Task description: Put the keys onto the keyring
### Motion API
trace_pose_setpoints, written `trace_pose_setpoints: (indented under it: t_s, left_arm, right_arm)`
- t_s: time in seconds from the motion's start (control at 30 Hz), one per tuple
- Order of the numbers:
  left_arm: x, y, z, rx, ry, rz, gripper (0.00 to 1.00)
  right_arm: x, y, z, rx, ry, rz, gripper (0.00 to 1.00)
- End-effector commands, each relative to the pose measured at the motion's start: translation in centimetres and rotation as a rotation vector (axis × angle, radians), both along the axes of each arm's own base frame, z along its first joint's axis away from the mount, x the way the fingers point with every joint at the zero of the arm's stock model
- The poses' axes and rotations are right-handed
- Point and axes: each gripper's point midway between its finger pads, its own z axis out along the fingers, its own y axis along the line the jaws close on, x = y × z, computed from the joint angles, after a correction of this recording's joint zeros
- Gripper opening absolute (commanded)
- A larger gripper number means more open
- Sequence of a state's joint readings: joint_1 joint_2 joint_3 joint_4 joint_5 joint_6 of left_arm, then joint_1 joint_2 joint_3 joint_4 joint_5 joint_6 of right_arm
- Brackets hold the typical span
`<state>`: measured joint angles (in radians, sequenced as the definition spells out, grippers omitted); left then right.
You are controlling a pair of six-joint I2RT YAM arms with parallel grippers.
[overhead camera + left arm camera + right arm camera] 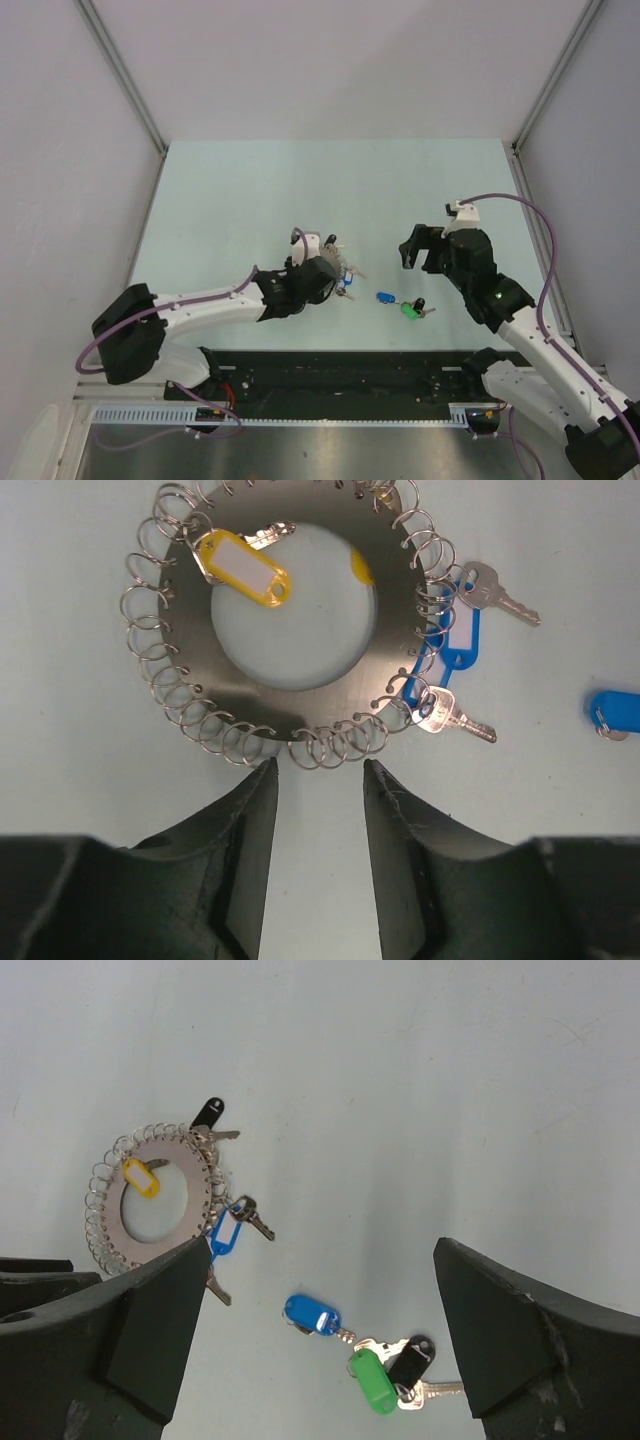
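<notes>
The keyring (390, 600) lies flat on the table, a grey disc edged with wire loops. A yellow-tagged key (245, 570) and a blue-tagged pair of keys (455, 650) hang on its loops, and a black-tagged one (207, 1112) lies at its far edge. My left gripper (318, 770) is partly open right at the ring's near edge, with only bare table between its fingers. Loose keys with blue (312, 1312), green (372, 1380) and black (410, 1360) tags lie to the right of the keyring (335, 262). My right gripper (322, 1242) hangs wide open above them, holding nothing.
The pale green table (250, 190) is boxed in by white walls on three sides. A black rail (340, 370) with the arm bases runs along the near edge. All three loose key tags, blue (385, 297), green and black, lie between the two arms.
</notes>
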<state>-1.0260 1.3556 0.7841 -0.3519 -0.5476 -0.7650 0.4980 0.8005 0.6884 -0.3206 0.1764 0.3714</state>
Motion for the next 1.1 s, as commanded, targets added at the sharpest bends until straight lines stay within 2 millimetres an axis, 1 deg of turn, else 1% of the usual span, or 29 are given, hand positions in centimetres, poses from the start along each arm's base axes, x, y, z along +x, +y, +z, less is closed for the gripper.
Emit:
trace_pose_setpoints:
  t_s: [0.0, 0.07, 0.17, 0.23, 0.33, 0.5, 0.67, 0.9, 1.07]
  left_arm:
    - [1.3, -2.6, 1.3, -0.069, -0.031, 0.04, 0.42]
    - [1.5, -2.8, 0.6, -0.046, -0.019, 0.04, 0.38]
    - [1.5, -2.5, -0.1, -0.019, -0.006, 0.059, 0.34]
    - [1.2, -2.0, -0.8, 0.001, 0.004, 0.07, 0.33]
    - [0.9, -1.8, -1.9, 0.024, 0.028, 0.06, 0.3]
    - [1.0, -2.1, -2.7, 0.05, 0.042, 0.05, 0.21]
    - [1.1, -2.1, -3.1, 0.084, 0.052, 0.055, 0.21]
    - [1.1, -2.1, -3.9, 0.121, 0.078, 0.054, 0.21]
    - [1.0, -1.2, -4.0, 0.153, 0.082, 0.084, 0.21]
  right_arm:
    - [0.1, -0.7, 0.5, -0.026, -0.042, -0.017, 1.0]
    - [0.1, -0.9, 0.3, -0.03, -0.046, -0.022, 1.0]
    - [0.0, -1.2, 0.3, -0.036, -0.044, -0.033, 1.0]
    - [0.0, -1.5, -0.1, -0.044, -0.038, -0.044, 1.0]
    - [-0.2, -1.9, -0.7, -0.053, -0.02, -0.055, 1.0]
    - [-0.4, -2.3, -1.1, -0.068, -0.007, -0.065, 1.0]
    - [-0.4, -2.2, -0.8, -0.063, -0.018, -0.054, 1.0]
    - [-0.5, -2.3, -1.0, -0.067, -0.011, -0.054, 1.0]
    - [-0.5, -2.1, -1.0, -0.063, -0.013, -0.046, 1.0]
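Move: The coils on the keyring's near rim lie almost under the left fingertips, about 1 cm ahead, 1 cm right and 6 cm below. At that same height, the yellow tag is some 9 cm ahead and 2 cm left, the blue tags 5 cm ahead and 8 cm right, and the blue fob 1 cm ahead and 16 cm right. From the right hand, those coils are roughly 22 cm left, 3 cm back and 17 cm below. The left hand sinks about 5 cm onto the keyring's near-rim coils, drifting slightly right as its fingers close partway. ##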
